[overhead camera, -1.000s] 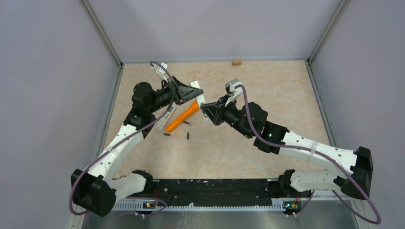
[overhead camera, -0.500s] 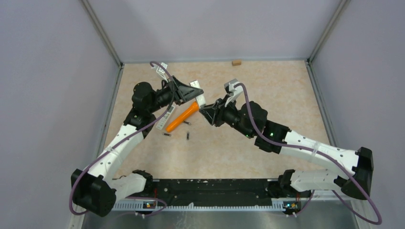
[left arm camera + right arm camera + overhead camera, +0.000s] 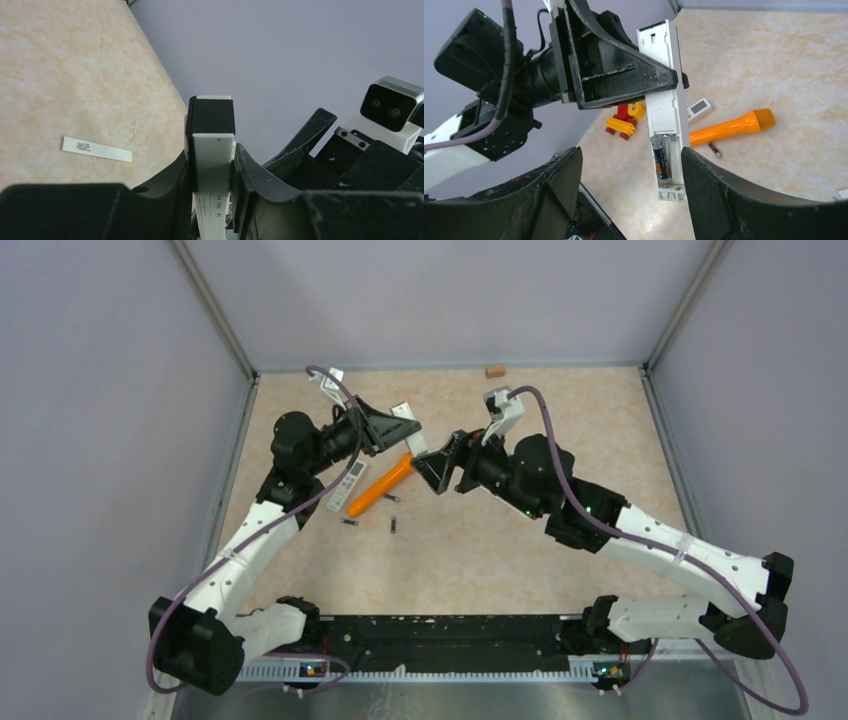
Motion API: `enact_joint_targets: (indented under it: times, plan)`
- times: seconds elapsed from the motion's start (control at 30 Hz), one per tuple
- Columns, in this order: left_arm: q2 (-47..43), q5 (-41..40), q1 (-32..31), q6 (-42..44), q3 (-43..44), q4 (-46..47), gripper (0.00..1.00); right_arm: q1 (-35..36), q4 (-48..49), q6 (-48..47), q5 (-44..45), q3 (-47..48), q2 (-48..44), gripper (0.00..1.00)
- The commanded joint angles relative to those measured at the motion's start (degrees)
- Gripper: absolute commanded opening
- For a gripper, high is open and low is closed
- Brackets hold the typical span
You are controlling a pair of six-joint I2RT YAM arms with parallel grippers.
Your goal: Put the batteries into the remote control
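My left gripper (image 3: pixel 398 426) is shut on the white remote control (image 3: pixel 413 437) and holds it above the table; in the left wrist view the remote control (image 3: pixel 213 165) is pinched between both fingers. Its back compartment faces my right wrist camera. One battery (image 3: pixel 661 159) sits in the left slot of the remote control (image 3: pixel 664 100), and the slot beside it is bare. My right gripper (image 3: pixel 631 195) stands open just short of the remote's lower end, touching nothing. Three loose batteries (image 3: pixel 349 523) (image 3: pixel 394 526) (image 3: pixel 392 499) lie on the table.
An orange torch-like tube (image 3: pixel 380 486) lies under the grippers, with a small white device (image 3: pixel 345 482) beside it. A yellow and red toy (image 3: pixel 625 120) sits further left. A white label strip (image 3: pixel 96 149) lies mid-table under the right arm, and a small brown block (image 3: pixel 494 371) lies towards the back.
My right gripper has gone from shut to open, leaving the battery in the remote, and has drawn back a little with its wrist swung towards the back. The left arm has barely shifted.
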Motion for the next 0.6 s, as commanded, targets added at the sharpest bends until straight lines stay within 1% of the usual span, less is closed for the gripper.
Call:
enact_joint_targets:
  times: [0.0, 0.03, 0.1, 0.13, 0.2, 0.33, 0.4, 0.47, 0.57]
  plan:
    - [-1.0, -0.6, 1.5, 1.1, 0.3, 7.1, 0.0, -1.2, -4.0, 7.5, 0.5, 4.7, -1.1, 0.77]
    - [-0.9, -0.7, 1.7, 1.1, 0.2, 7.4, 0.0, -2.1, -6.5, 10.7, 1.1, 5.5, -0.7, 0.82]
    - [-0.9, -1.0, 2.2, 0.8, -0.1, 8.0, 0.0, -4.9, -13.0, 20.2, 0.2, 7.5, 0.4, 0.85]
    - [-0.9, -1.3, 2.4, 0.7, -0.2, 8.3, 0.0, -6.2, -13.8, 22.8, -1.9, 7.8, 0.9, 0.85]
    - [-1.2, -2.2, 2.6, 0.5, -0.2, 8.6, 0.0, -7.1, -13.9, 28.5, -2.6, 6.6, 0.9, 0.87]
    - [-1.3, -3.5, 2.6, -0.3, -0.6, 10.2, 0.0, -7.2, -3.4, 37.6, -4.9, -0.1, -0.5, 0.93]
    - [-1.4, -4.0, 2.6, -0.9, -1.0, 11.3, 0.0, -7.2, 0.2, 40.7, -6.3, -1.7, -0.3, 0.96]
    - [-1.5, -4.5, 2.6, -1.1, -1.2, 11.4, 0.0, -7.4, 1.6, 44.4, -7.7, -2.2, 0.4, 0.98]
    - [-1.9, -5.9, 2.7, -1.1, -1.2, 10.7, 0.0, -7.4, 3.1, 47.4, -8.5, -2.9, 1.2, 0.99]
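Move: The remote, held by the left fingers, has one battery in its open bay; that battery lies about 4 cm ahead of the right hand, 4 cm to its left and 4 cm below, and from the left hand 6 cm back, 3 cm right and 3 cm lower. Far below, on the table, a loose battery lies some 14 cm left of the right hand and level with it, and the orange microphone about 12 cm ahead and 17 cm left. The left fingers keep their grip on the remote and carry it about 3 cm up, forward and left, turning slightly. Beside its battery bay the empty right hand first rises a little and swings forward and right, then curls back left and sinks to about 2.5 cm below its start, tipping its fingers down some 30 degrees with a 20-degree roll, left side up, while they spread from two-thirds to fully open. ##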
